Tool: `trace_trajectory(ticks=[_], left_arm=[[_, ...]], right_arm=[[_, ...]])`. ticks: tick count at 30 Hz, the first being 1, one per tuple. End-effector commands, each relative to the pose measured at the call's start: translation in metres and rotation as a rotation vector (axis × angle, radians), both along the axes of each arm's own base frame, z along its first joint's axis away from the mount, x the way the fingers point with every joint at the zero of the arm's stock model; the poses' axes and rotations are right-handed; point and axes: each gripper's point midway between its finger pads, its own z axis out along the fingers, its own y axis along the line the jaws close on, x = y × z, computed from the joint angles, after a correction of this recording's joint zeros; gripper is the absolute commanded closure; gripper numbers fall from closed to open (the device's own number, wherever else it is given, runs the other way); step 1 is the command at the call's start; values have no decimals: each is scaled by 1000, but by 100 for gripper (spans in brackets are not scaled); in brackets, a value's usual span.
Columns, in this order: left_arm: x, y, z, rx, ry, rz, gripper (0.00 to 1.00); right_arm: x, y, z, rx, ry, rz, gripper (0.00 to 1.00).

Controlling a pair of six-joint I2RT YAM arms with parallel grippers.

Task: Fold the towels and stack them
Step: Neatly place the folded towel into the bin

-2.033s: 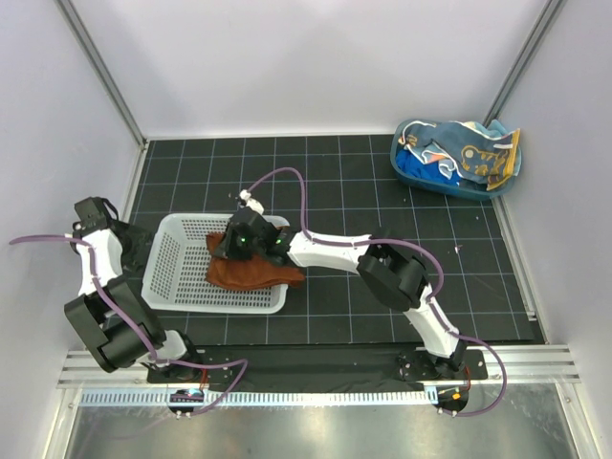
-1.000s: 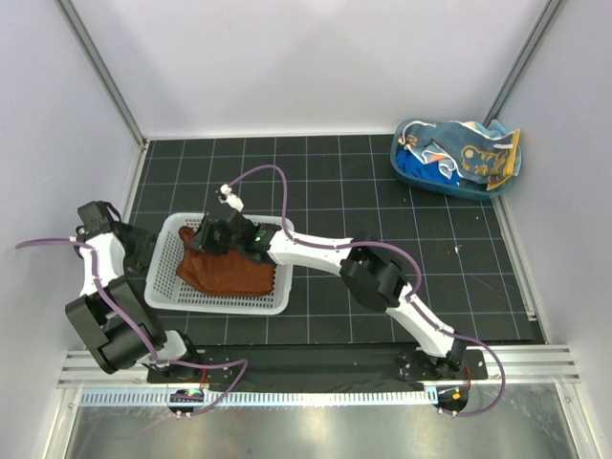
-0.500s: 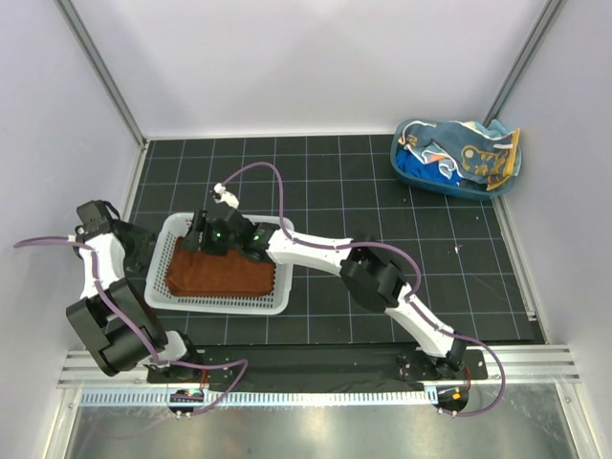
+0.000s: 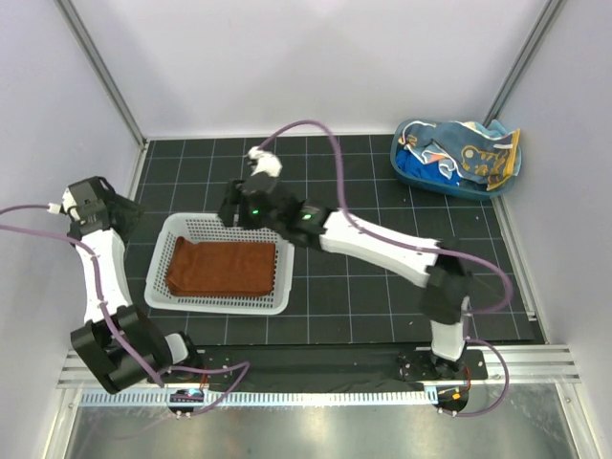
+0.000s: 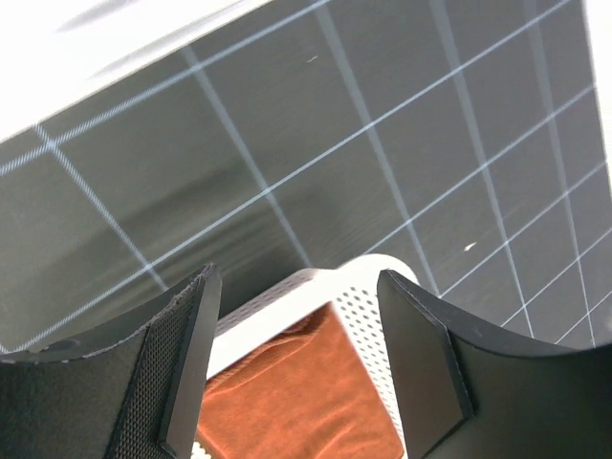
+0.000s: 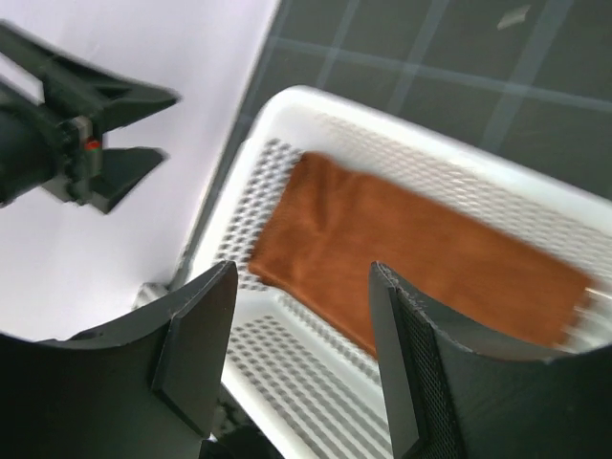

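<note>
A rust-brown towel (image 4: 222, 267) lies folded flat inside the white mesh basket (image 4: 215, 304). It also shows in the left wrist view (image 5: 306, 402) and the right wrist view (image 6: 411, 258). My right gripper (image 4: 232, 208) is open and empty, held above the basket's far edge, and its jaws frame the basket (image 6: 287, 382) from above. My left gripper (image 4: 122, 218) is open and empty, left of the basket, looking at its corner (image 5: 368, 277). The other towels (image 4: 459, 155), light blue spotted, royal blue and yellow-orange, lie crumpled in a blue tub.
The blue tub (image 4: 406, 172) stands at the back right corner of the black gridded mat (image 4: 382, 287). White walls close in on the left, back and right. The left arm (image 6: 67, 134) shows beyond the basket in the right wrist view.
My right gripper laid the brown towel flat in the basket, let go and lifted back toward the far edge. My left arm drew up and away to the left.
</note>
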Motion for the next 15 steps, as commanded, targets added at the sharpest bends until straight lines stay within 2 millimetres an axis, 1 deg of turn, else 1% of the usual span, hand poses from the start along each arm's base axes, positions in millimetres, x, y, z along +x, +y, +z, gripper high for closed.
trace_trajectory(ticks=[1, 2, 3, 4, 5, 6, 7, 8, 9, 10, 11, 12, 13, 14, 15], left_arm=[[12, -5, 54, 148, -98, -31, 29], [13, -7, 60, 174, -102, -34, 29], [14, -14, 71, 199, -125, -55, 29], [16, -19, 80, 222, -142, -69, 28], [24, -39, 86, 237, -158, -136, 28], [26, -47, 93, 260, -167, -161, 28], [29, -58, 103, 275, -190, -197, 28], [35, -84, 107, 281, -208, -278, 28], [38, -100, 110, 272, -225, -335, 28], [40, -117, 114, 274, -242, -388, 28], [42, -150, 118, 273, -263, -482, 28], [42, -170, 120, 274, -276, -540, 28], [42, -186, 121, 288, -279, -584, 28], [43, -201, 123, 295, -275, -625, 28], [38, -236, 121, 288, -280, -722, 28]], right_arm=[[23, -88, 30, -108, -95, -191, 36], [23, -109, 6, -170, -76, -226, 36], [24, -125, 5, -176, -75, -252, 36], [28, -149, 20, -140, -77, -296, 36], [24, -167, -4, -183, -50, -307, 36], [24, -179, -7, -190, -45, -323, 36], [23, -203, -14, -203, -33, -360, 37], [22, -214, -18, -215, -31, -377, 37], [22, -225, -23, -230, -30, -397, 39], [19, -236, -18, -222, -39, -414, 39], [17, -249, -33, -252, -21, -433, 40], [16, -257, -36, -256, -17, -444, 40], [15, -262, -39, -258, -12, -451, 41], [16, -279, -46, -266, 5, -481, 41], [16, -286, -50, -271, 14, -489, 41]])
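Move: The brown folded towel already lies in the white bin, about 3 cm left of the right hand, 3 cm nearer the base and some 22 cm below it. The bin's middle is almost the same spot. The blue tub with more towels stands far off, roughly 33 cm ahead of the right hand and 64 cm to its right. From the left hand the towel lies about 19 cm to the right, 5 cm back and 15 cm below. Rightward and fast, both empty, open hands sweep clear. The right hand leaves the air above the bin for bare table on its right, about 26 cm, rising slightly at first and then sinking, while it turns clockwise. The left hand climbs some 10 cm from beside the bin and swings right above it, with a little forward, its wrist also turning clockwise. ##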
